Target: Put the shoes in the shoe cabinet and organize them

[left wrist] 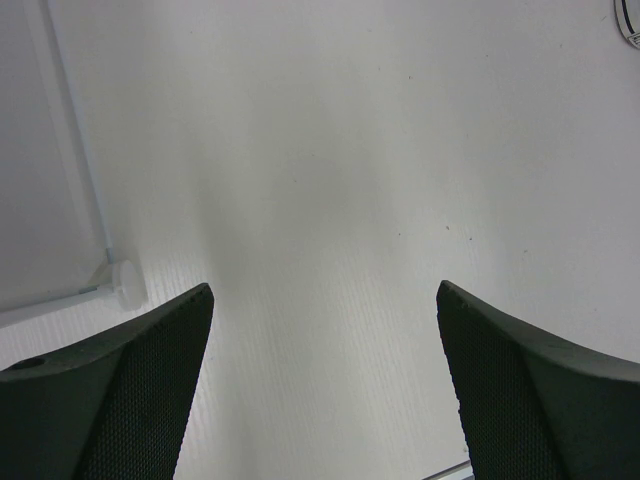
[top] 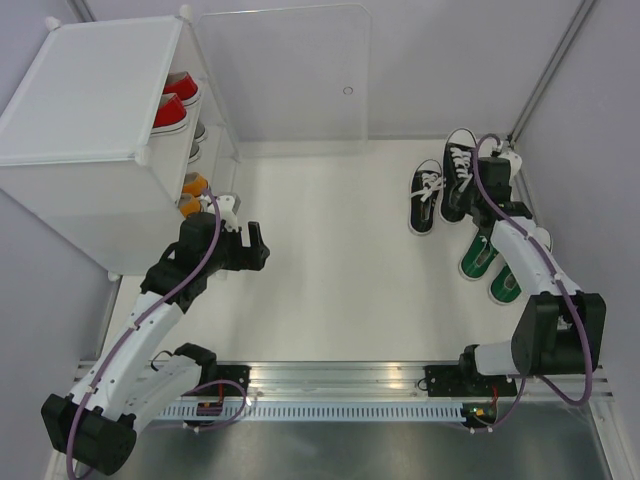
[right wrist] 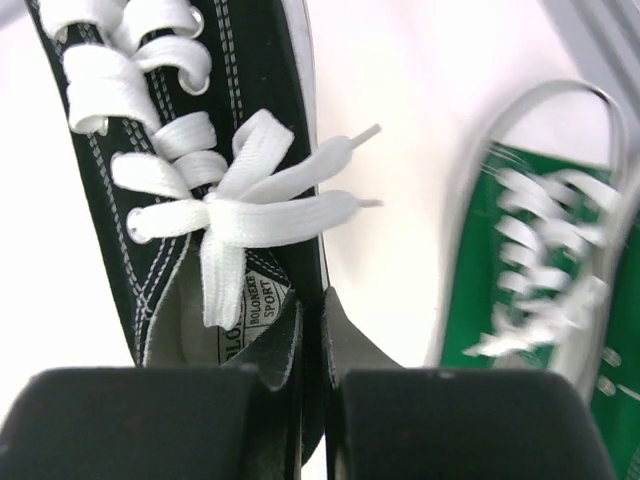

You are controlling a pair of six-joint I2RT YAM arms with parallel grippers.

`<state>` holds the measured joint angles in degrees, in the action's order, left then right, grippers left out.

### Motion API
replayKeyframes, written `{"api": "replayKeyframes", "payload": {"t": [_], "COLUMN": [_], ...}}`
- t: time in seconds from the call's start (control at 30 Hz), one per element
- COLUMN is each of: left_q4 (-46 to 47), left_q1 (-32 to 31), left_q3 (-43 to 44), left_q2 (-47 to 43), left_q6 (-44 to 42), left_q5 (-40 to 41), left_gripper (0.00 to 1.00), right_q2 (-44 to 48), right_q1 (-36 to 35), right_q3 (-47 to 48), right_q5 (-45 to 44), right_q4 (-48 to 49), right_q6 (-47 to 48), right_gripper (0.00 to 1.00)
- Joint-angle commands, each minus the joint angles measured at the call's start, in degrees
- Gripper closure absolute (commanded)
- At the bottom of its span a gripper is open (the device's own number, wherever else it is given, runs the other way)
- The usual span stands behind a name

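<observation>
My right gripper (right wrist: 312, 300) is shut on the side wall of a black shoe (right wrist: 170, 150), one finger inside by the heel and one outside. From above, that black shoe (top: 461, 168) is held up off the floor at the right, with its partner (top: 428, 196) on the floor to its left. A green shoe (right wrist: 530, 250) lies just to the right; the green pair (top: 480, 255) sits under the right arm. The shoe cabinet (top: 90, 90) stands at the far left and holds red shoes (top: 175, 100), a grey one (top: 198, 133) and orange ones (top: 192, 190). My left gripper (top: 255, 245) (left wrist: 325, 290) hangs open and empty over the white floor, near the cabinet.
The cabinet's clear door panel (top: 290, 70) stands open along the back wall. A round cabinet foot (left wrist: 125, 282) shows at the left of the left wrist view. Grey walls close in both sides, and a metal rail (top: 330, 380) runs along the near edge.
</observation>
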<state>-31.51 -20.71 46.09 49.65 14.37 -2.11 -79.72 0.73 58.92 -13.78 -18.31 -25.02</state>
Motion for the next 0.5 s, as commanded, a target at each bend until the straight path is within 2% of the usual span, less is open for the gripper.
{"api": "replayKeyframes", "payload": {"t": [0.0, 0.17, 0.3, 0.47], "left_q4": [1.98, 2.06, 1.98, 2.06], "left_q1": [0.14, 0.14, 0.06, 0.06], "left_q3": [-0.21, -0.29, -0.29, -0.3], "left_q2": [0.01, -0.08, -0.08, -0.17], "left_q6": [-2.07, -2.24, -2.15, -2.24], "left_q5": [-0.62, -0.18, -0.18, -0.18], "left_gripper": [0.06, 0.06, 0.06, 0.06], "right_q2": [0.98, -6.66, -17.03, -31.42], "right_q1": [-7.38, -18.64, -30.05, -37.72], "right_q3": [6.82, 14.46, 22.01, 30.54], "right_q5": [4.2, 7.36, 6.58, 7.63], "right_q4": [4.34, 3.71, 4.85, 5.39], "right_q6": [4.0, 6.81, 10.68, 13.32], "right_gripper": [0.99, 0.99, 0.99, 0.99]}}
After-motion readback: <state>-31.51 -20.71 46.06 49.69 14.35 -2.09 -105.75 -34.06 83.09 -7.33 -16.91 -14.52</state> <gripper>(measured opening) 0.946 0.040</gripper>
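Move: The right hand already grips the far-side-pointing black shoe by its right rim near the heel, bound for the bare table before the open cabinet, about 35 cm left, level with the hand and 16 below. The other black shoe lies some 7 cm left, 5 ahead; the nearer green shoe 8 right, 6 back, the farther 17 right, 12 back, all roughly 13 below. From the left hand that bare patch is about 14 cm right, 11 ahead, 18 below. Keeping its pinch on the black shoe's side rim, the right hand sweeps fast to the left, about 30 cm, over the other black shoe towards the bare table before the cabinet. It arcs up by some 4 cm, then sinks to slightly below its starting height, while turning about 45 degrees counter-clockwise, fingers staying shut. ##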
